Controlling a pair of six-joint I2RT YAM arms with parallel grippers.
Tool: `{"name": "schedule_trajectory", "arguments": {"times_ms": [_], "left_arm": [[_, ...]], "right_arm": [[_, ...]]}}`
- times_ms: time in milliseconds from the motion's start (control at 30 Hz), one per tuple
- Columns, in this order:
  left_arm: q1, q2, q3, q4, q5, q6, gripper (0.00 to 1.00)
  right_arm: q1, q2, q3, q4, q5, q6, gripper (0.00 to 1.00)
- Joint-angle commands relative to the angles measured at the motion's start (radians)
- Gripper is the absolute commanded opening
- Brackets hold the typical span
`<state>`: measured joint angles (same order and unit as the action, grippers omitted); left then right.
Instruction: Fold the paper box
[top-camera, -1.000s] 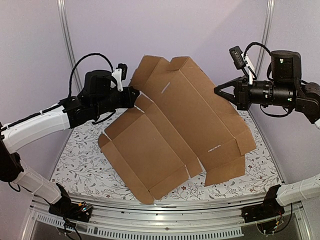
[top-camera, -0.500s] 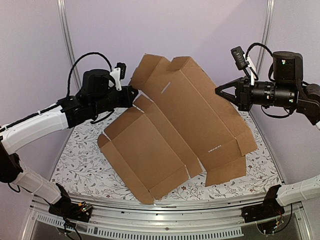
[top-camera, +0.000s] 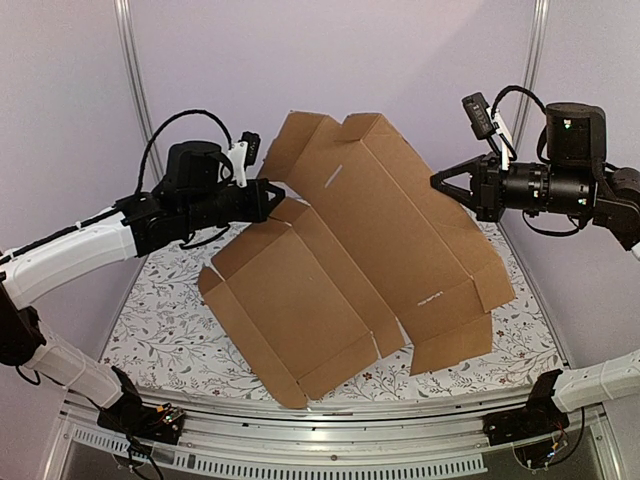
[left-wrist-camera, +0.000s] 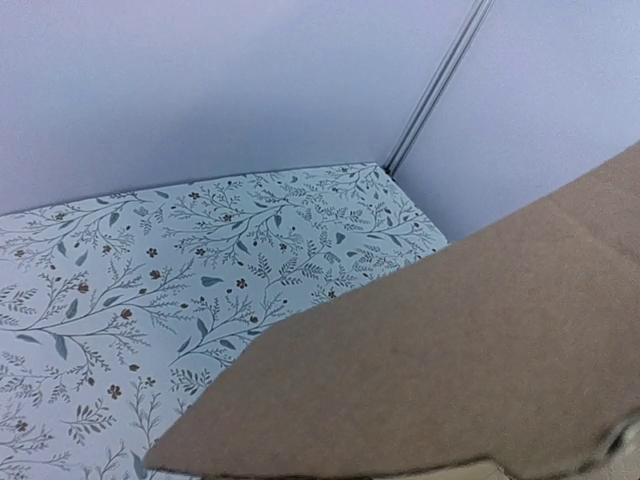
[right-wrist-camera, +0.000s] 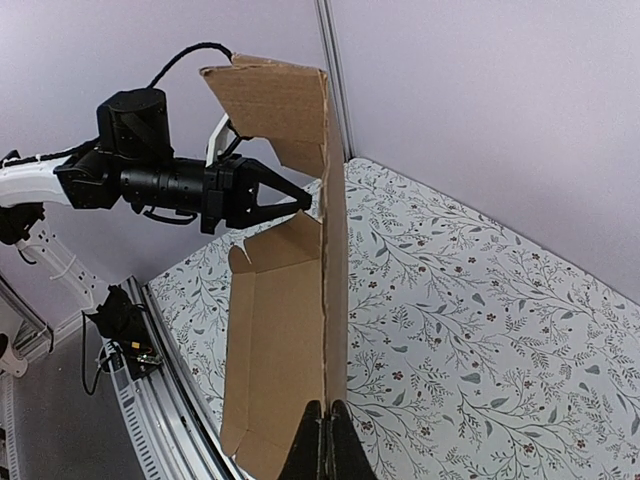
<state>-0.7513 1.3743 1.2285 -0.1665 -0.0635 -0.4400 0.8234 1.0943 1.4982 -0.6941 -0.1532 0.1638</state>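
Note:
The paper box (top-camera: 340, 250) is a large brown die-cut cardboard sheet, the whole of it held up at a slant. My left gripper (top-camera: 277, 190) is shut beside a flap at the sheet's upper left edge. In the left wrist view that flap (left-wrist-camera: 450, 370) fills the lower right and hides the fingers. My right gripper (top-camera: 437, 182) is shut on the raised panel's right edge. In the right wrist view the black fingertips (right-wrist-camera: 327, 440) pinch the box (right-wrist-camera: 285, 330) edge-on, and the left gripper (right-wrist-camera: 303, 203) meets it from the far side.
A floral tablecloth (top-camera: 160, 320) covers the table. A metal rail (top-camera: 330, 440) runs along the near edge, with both arm bases on it. Upright posts (top-camera: 130, 70) stand at the back corners, against plain walls.
My left gripper has shifted slightly to the right and closed fully beside the flap. The box and the right arm have barely moved.

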Motion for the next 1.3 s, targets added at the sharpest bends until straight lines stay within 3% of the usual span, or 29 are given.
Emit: {"name": "schedule_trajectory", "arguments": {"times_ms": [0, 1267], "left_arm": [[0.008, -0.02, -0.029, -0.033, 0.054, -0.026, 0.0], [-0.103, 0.009, -0.218, 0.15, 0.076, -0.168, 0.0]], "right_arm": [[-0.007, -0.004, 0.0, 0.064, 0.015, 0.017, 0.0], [-0.006, 0.064, 0.014, 0.11, 0.05, 0.053, 0.0]]}}
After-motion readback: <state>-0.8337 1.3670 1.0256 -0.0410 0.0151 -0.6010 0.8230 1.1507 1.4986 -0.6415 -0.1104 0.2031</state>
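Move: Just behind the left hand's shut fingertips is the lower panel's end flap, its middle about 4 cm back, 4 cm to the left and 5 cm below. The upper panel's end flap stands some 5 cm ahead, 3 cm right and 6 cm above that hand; the lower panel's middle is roughly 12 cm back, 4 cm right and 20 cm down. From the right hand, the lower end flap is about 9 cm ahead, 29 cm left and 15 cm lower. Sinking about 6.5 cm while drawing back some 4 cm and right 3 cm, the left hand takes its shut fingers down in front of the lower panel's end flap, towards the crease, with a short check partway and the wrist tipping some 10 degrees down. The right hand keeps its pinch on the upper panel's edge and eases about 2 cm forward. ##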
